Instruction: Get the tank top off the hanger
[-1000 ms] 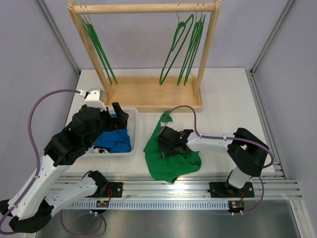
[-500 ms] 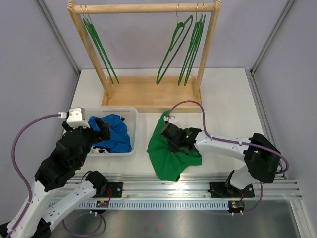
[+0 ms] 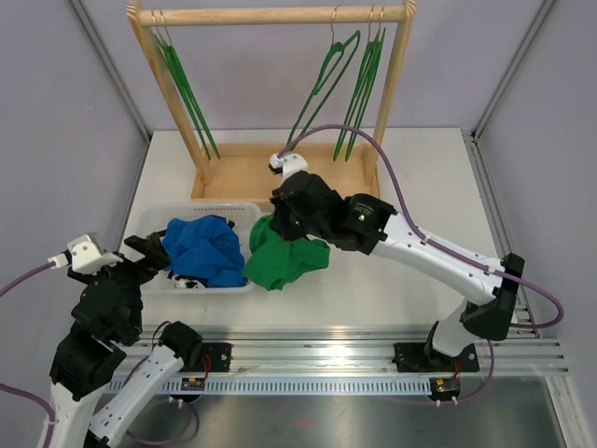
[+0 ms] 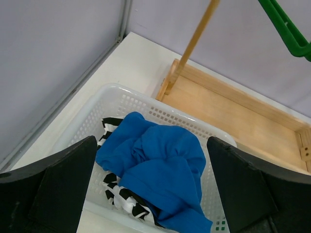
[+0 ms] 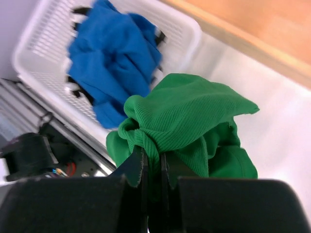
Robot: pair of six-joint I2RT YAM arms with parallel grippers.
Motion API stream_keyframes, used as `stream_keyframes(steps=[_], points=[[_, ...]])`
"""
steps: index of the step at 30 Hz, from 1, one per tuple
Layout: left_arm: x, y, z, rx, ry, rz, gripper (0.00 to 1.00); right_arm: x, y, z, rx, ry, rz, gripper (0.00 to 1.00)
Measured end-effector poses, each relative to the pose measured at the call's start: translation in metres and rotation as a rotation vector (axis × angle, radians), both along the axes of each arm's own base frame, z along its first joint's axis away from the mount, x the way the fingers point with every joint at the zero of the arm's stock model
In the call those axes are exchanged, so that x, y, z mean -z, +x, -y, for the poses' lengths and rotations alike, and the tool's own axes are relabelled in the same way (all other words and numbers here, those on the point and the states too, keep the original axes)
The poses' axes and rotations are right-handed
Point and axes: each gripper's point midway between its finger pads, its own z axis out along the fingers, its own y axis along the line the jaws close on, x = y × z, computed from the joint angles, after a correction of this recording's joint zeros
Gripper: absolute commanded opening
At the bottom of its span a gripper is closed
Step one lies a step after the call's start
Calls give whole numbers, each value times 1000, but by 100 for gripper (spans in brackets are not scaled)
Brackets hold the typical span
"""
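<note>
My right gripper point(image 3: 284, 229) is shut on the green tank top point(image 3: 280, 257), which hangs bunched in the air just right of the white basket point(image 3: 244, 211). In the right wrist view the green cloth point(image 5: 187, 119) is pinched between the shut fingers point(image 5: 137, 165). The tank top is off the green hangers point(image 3: 322, 84) on the wooden rack point(image 3: 270, 15). My left gripper point(image 3: 154, 252) is open and empty, held at the basket's left end; its wide-apart fingers point(image 4: 58, 189) frame the blue garment point(image 4: 160, 170).
The basket holds a blue garment point(image 3: 205, 250) over a black-and-white striped one point(image 4: 114, 187). More green hangers point(image 3: 182, 79) hang at the rack's left. The rack's wooden base point(image 3: 252, 173) lies behind the basket. An aluminium rail point(image 3: 326, 350) runs along the near edge.
My right gripper lifted the green tank top off the table and carried it left and back toward the basket. My left arm drew back out of the basket toward the near left.
</note>
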Motion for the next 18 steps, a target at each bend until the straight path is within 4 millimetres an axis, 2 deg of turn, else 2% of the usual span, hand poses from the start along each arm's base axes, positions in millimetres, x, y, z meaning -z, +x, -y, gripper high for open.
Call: stream_keyframes(steps=[2, 5, 11, 14, 18], points=[[2, -2, -5, -29, -3, 6, 99, -26, 1, -22, -42, 27, 37, 0], [4, -3, -10, -63, -6, 11, 99, -51, -1, -52, -106, 52, 74, 0], [3, -7, -19, -122, -15, 24, 99, -86, -7, -106, -217, 89, 139, 0], [0, -12, -25, -151, -37, 50, 99, -92, -9, -123, -258, 106, 165, 0], [-1, -22, -33, -182, -63, 92, 99, -89, -6, -137, -306, 100, 205, 0]])
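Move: The right hand, holding the green tank top, has the white basket's middle about 21 cm to its left, 3 cm farther out and some 23 cm below. The blue tank top lies inside, about 19 cm left of the hand, 2 cm ahead and 24 cm down. The rack's wooden base is roughly 21 cm ahead, straight out and 26 cm lower. From the left hand the basket is about 8 cm ahead, 5 cm right and 27 cm below. Keeping the green tank top pinched between its shut fingers, the right hand sweeps it about 14 cm left and lifts it some 9 cm, the rise levelling off as it comes over the white basket. It turns nearly 20 degrees counter-clockwise and tips its fingers up. The open, empty left hand draws off about 4 cm, left and back. ##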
